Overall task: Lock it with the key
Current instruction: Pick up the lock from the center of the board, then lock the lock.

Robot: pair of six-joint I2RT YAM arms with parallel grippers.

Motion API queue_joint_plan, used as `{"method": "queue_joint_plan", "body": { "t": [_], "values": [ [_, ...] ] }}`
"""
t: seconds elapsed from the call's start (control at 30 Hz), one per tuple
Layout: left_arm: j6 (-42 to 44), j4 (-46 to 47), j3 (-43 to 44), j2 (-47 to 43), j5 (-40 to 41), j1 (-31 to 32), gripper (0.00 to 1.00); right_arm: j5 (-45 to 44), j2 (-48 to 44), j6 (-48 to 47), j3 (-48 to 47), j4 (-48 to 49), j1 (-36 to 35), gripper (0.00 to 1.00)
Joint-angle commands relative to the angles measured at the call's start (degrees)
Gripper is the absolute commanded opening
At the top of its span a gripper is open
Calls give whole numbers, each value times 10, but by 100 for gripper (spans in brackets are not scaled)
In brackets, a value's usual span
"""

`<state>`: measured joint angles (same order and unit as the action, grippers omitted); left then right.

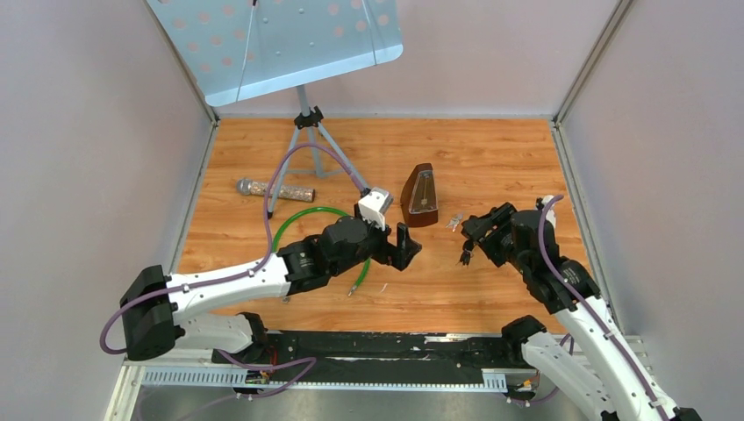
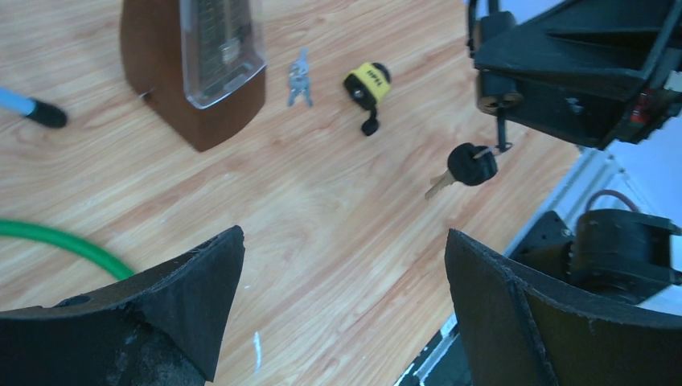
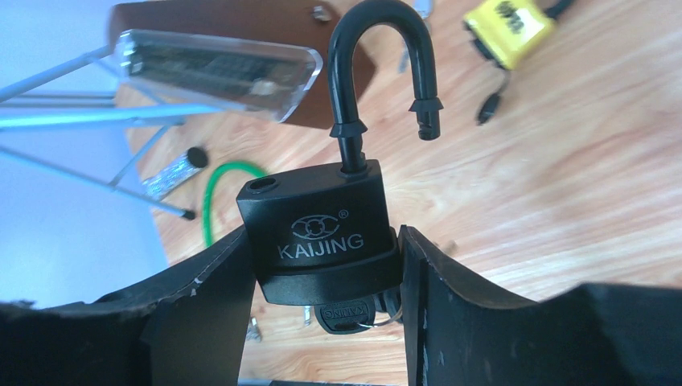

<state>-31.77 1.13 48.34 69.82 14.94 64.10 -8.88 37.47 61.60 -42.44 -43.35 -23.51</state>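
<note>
My right gripper is shut on the body of a black padlock marked KAIJING and holds it above the table. The padlock's shackle stands raised and open, with its free end out of the body. A black-headed key sticks out of the padlock's underside, and a second key dangles from its ring below the right gripper. My left gripper is open with nothing between its fingers. In the top view the left gripper hovers just left of the right one.
A brown metronome stands behind the grippers. A yellow padlock and small silver keys lie beside it. A green cable loops under my left arm. A microphone and a music stand are at the back left.
</note>
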Motion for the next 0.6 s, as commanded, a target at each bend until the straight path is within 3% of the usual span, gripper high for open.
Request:
{"method": "queue_joint_plan", "body": {
  "t": [0.0, 0.27, 0.57],
  "values": [
    [33, 140, -23, -22, -60, 2, 100, 4, -12, 28, -45, 96, -32, 30],
    [83, 275, -35, 17, -68, 2, 100, -16, 36, 100, -78, 169, -95, 29],
    [152, 508, -48, 137, -17, 10, 97, -28, 59, 204, -98, 184, -118, 28]
  ]
}}
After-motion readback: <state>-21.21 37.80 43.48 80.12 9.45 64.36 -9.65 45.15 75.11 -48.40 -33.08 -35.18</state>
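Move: The open padlock is pinched in the right fingertips with its key dangling below, and lies about 14 cm to the right of the empty left hand, 4 cm farther out and roughly level with it. The open left gripper is where the right hand is taking the padlock: some 14 cm to its left and 4 cm back. From the left hand, the metronome stands about 15 cm ahead, 3 cm right and 11 cm below; the loose silver keys lie 11 cm ahead, 11 cm right and 20 cm below. The right hand keeps its grip on the padlock and carries it about 7 cm left and nearly 6 cm up, towards the left gripper, rolling some 15 degrees so that its left side rises. The left hand, fingers still wide open, comes to meet it, going about 6 cm right and first climbing some 5 cm, then sinking back a little as it eases forward, while its wrist tips the fingers up about 20 degrees to nearly level. ##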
